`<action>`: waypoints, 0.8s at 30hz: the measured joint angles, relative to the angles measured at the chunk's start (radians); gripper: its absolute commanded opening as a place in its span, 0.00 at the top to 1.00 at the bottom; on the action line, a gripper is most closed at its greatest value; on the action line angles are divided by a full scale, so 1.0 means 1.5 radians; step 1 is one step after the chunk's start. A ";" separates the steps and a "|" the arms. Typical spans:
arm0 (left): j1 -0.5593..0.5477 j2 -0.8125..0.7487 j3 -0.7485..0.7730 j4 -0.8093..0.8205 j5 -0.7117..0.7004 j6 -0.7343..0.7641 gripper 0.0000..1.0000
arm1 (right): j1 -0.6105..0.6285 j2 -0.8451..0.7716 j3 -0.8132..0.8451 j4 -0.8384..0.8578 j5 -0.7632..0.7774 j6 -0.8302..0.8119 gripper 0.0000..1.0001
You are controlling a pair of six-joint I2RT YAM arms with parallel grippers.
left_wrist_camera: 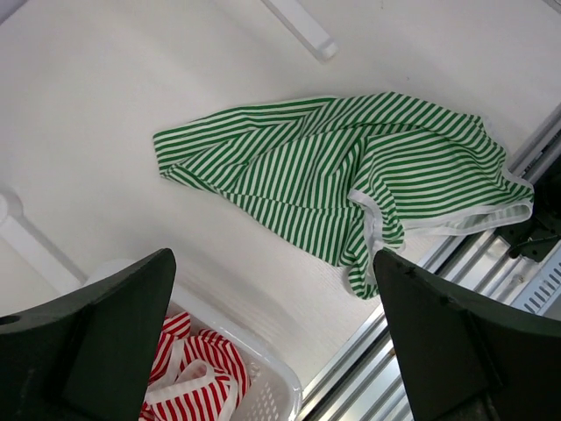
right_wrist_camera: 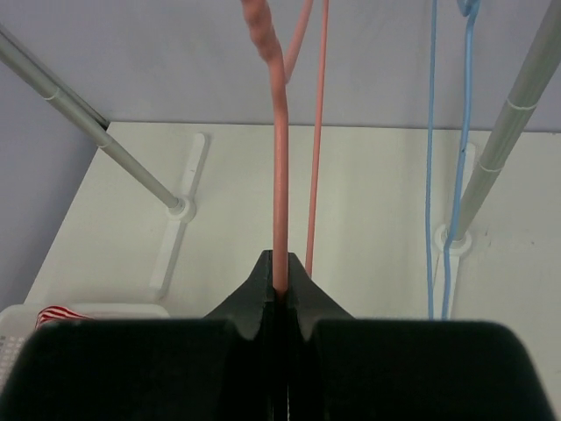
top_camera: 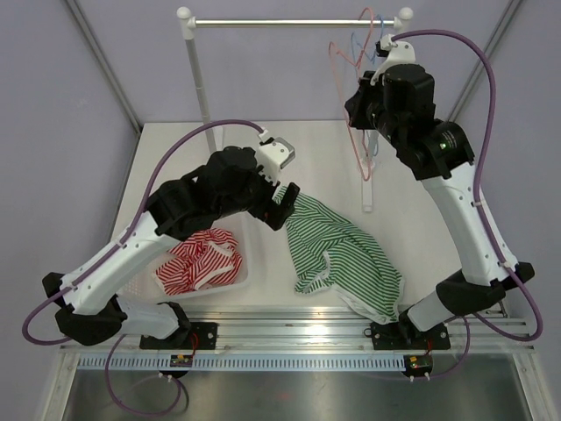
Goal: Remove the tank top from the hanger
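Observation:
The green-and-white striped tank top (top_camera: pixel 344 254) lies crumpled on the white table, off the hanger. In the left wrist view the tank top (left_wrist_camera: pixel 351 167) is crumpled beyond my fingers. My left gripper (top_camera: pixel 282 202) hovers over its far end, open and holding nothing. In its own view the left gripper (left_wrist_camera: pixel 276 324) shows table, basket and part of the tank top between its fingers. The pink wire hanger (top_camera: pixel 367 165) hangs bare from the rail. My right gripper (top_camera: pixel 366 103) is up beside it. In the right wrist view the right gripper (right_wrist_camera: pixel 281 285) is shut on the hanger (right_wrist_camera: pixel 280 175).
A white basket (top_camera: pixel 241 279) at the left holds a red-striped garment (top_camera: pixel 200 261). A blue hanger (right_wrist_camera: pixel 431 175) hangs beside the pink one. The rack's rail (top_camera: pixel 289 22) and posts (top_camera: pixel 200 79) stand at the back. A metal rail (top_camera: pixel 289 329) runs along the near edge.

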 measured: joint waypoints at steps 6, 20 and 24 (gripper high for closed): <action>0.000 -0.023 -0.009 -0.002 -0.040 -0.005 0.01 | -0.008 0.041 0.031 -0.014 -0.002 0.001 1.00; 0.000 -0.025 -0.073 0.054 -0.052 -0.030 0.01 | -0.127 0.228 0.131 0.039 -0.117 -0.004 1.00; 0.000 -0.012 -0.090 0.062 -0.045 -0.037 0.01 | -0.127 0.253 0.138 0.040 -0.117 -0.006 1.00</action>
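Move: The right hand grips the pink hanger. The stretch of rail it is taken to runs about 19 cm ahead and perhaps 5 cm above, with no offset sideways. The blue hanger hangs some 17 cm ahead and 4 cm to the right; the top of the right post is about 19 cm ahead and 9 cm to the right. From the open left hand, the green tank top lies some 2 cm ahead, 15 cm to the right and 33 cm below. Forward by about 13 cm and, mostly in the later part, down some 7 cm, the right hand carries the pink hanger towards the rail, swerving a few centimetres right on the way and coming back, fingers still shut on the wire and pointing only slightly lower. The left hand, staying wide open, drifts up and left a little, then sinks towards the green tank top, ending about 3 cm lower. ##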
